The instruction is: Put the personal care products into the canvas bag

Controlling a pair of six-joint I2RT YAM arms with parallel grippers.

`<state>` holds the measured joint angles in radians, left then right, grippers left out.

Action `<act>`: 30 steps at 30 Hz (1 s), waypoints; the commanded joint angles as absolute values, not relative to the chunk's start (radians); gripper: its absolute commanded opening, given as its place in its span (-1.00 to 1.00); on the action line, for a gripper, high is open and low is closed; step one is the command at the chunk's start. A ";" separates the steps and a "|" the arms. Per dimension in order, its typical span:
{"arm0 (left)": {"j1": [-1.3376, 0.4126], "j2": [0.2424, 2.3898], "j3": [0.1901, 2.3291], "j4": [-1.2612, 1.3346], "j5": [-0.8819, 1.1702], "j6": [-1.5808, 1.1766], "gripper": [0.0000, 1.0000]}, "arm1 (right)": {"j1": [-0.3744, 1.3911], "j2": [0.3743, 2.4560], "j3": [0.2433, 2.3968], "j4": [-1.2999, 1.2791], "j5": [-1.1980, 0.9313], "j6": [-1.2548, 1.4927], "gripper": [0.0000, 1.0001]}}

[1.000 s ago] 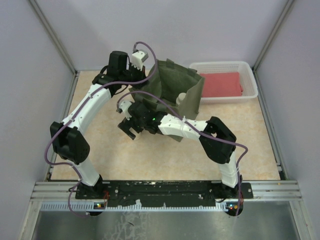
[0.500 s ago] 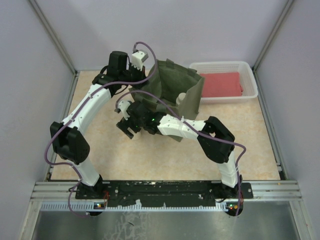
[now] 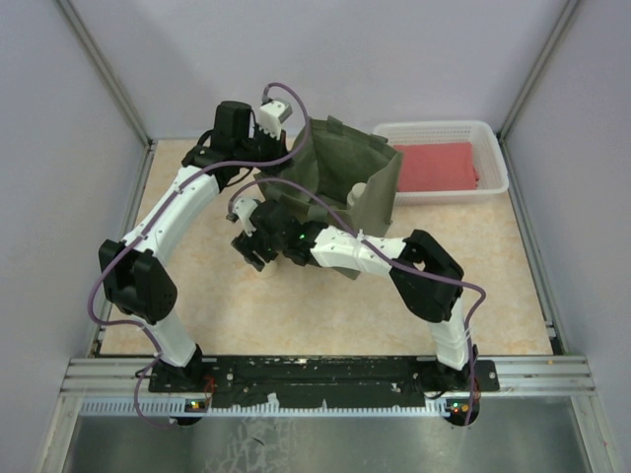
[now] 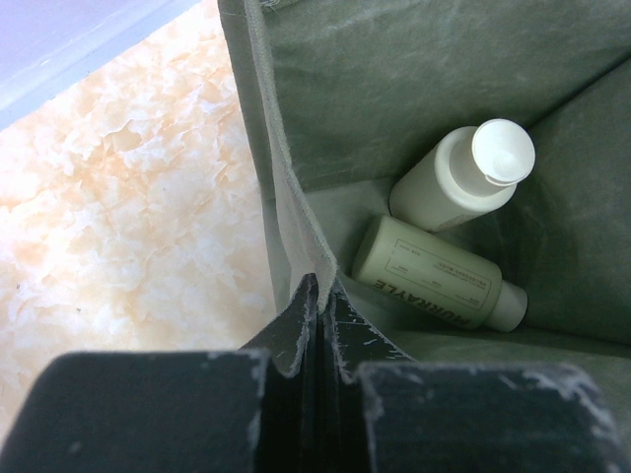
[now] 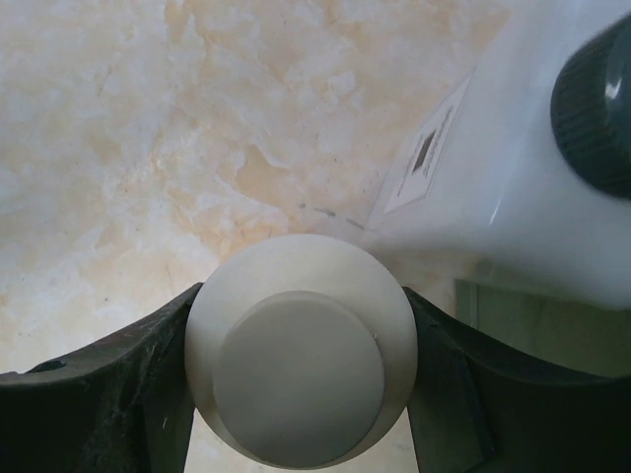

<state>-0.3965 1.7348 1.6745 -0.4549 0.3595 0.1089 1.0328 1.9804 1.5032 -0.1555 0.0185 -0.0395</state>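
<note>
My left gripper [image 4: 320, 296] is shut on the left rim of the olive canvas bag [image 4: 394, 79], holding it open. Two personal care products lie inside: a bottle with a wide cream cap [image 4: 458, 177] and a pale yellowish cylinder [image 4: 434, 271]. From above, the bag [image 3: 345, 168] stands at the back centre. My right gripper [image 5: 301, 355] is low over the table to the bag's left. Its fingers [image 5: 138, 394] press both sides of the wide cream cap of an upright bottle [image 5: 301, 325]. My white left forearm passes just beyond it.
A white mesh basket [image 3: 488, 133] holding a red folded cloth [image 3: 434, 166] stands at the back right beside the bag. Grey walls enclose the table on the left, right and back. The right arm [image 3: 355, 251] stretches across in front of the bag.
My right gripper's jaws have closed from wide open onto the cream cap, and it has shifted slightly toward the bag. The left arm and the bag have not moved.
</note>
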 commanded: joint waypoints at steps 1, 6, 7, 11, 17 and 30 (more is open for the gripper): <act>-0.391 1.724 1.654 -0.474 0.378 0.120 -1.00 | 1.087 1.827 1.464 -0.305 0.171 0.003 -0.93; -0.390 1.722 1.650 -0.474 0.377 0.122 -1.00 | 1.102 1.563 1.345 -0.385 0.185 0.132 -0.96; -0.391 1.721 1.651 -0.474 0.377 0.123 -1.00 | 1.102 1.495 1.327 -0.404 0.188 0.161 -0.97; -0.391 1.719 1.654 -0.474 0.380 0.123 -1.00 | 1.103 1.320 1.293 -0.500 0.210 0.215 -0.96; -0.391 1.725 1.645 -0.476 0.367 0.128 -1.00 | 1.099 1.170 1.469 -0.678 0.310 0.183 -0.97; -0.391 1.734 1.661 -0.471 0.409 0.115 -1.00 | 0.814 1.308 1.935 -0.664 0.200 -0.033 -0.97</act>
<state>-0.3946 1.7344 1.6665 -0.4488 0.3725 0.1127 0.9127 1.2621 1.8454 -0.8261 0.2832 0.0448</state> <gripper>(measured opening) 0.030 0.679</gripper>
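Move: The canvas bag's mouth, where the cream bottle held by the right hand is bound, lies about 13 cm ahead of that hand, 18 cm to its right and 15 cm higher. A dark-capped bottle stands roughly 7 cm ahead and 1 cm left, at about its height. A bottle inside the bag is some 15 cm ahead, 24 cm right and 3 cm lower. From the left hand, the mouth's middle is about 9 cm right, 3 cm back and level. Rightward and somewhat back at first, nearly level, the right hand draws the already gripped cream bottle away from the dark-capped one, then climbs steeply, still going right and finally easing forward: about 34 cm up and 23 cm right in all. Its fingers swing some 25 degrees clockwise and tip up while keeping their grip; the left hand stays put, still pinching the bag's rim. ##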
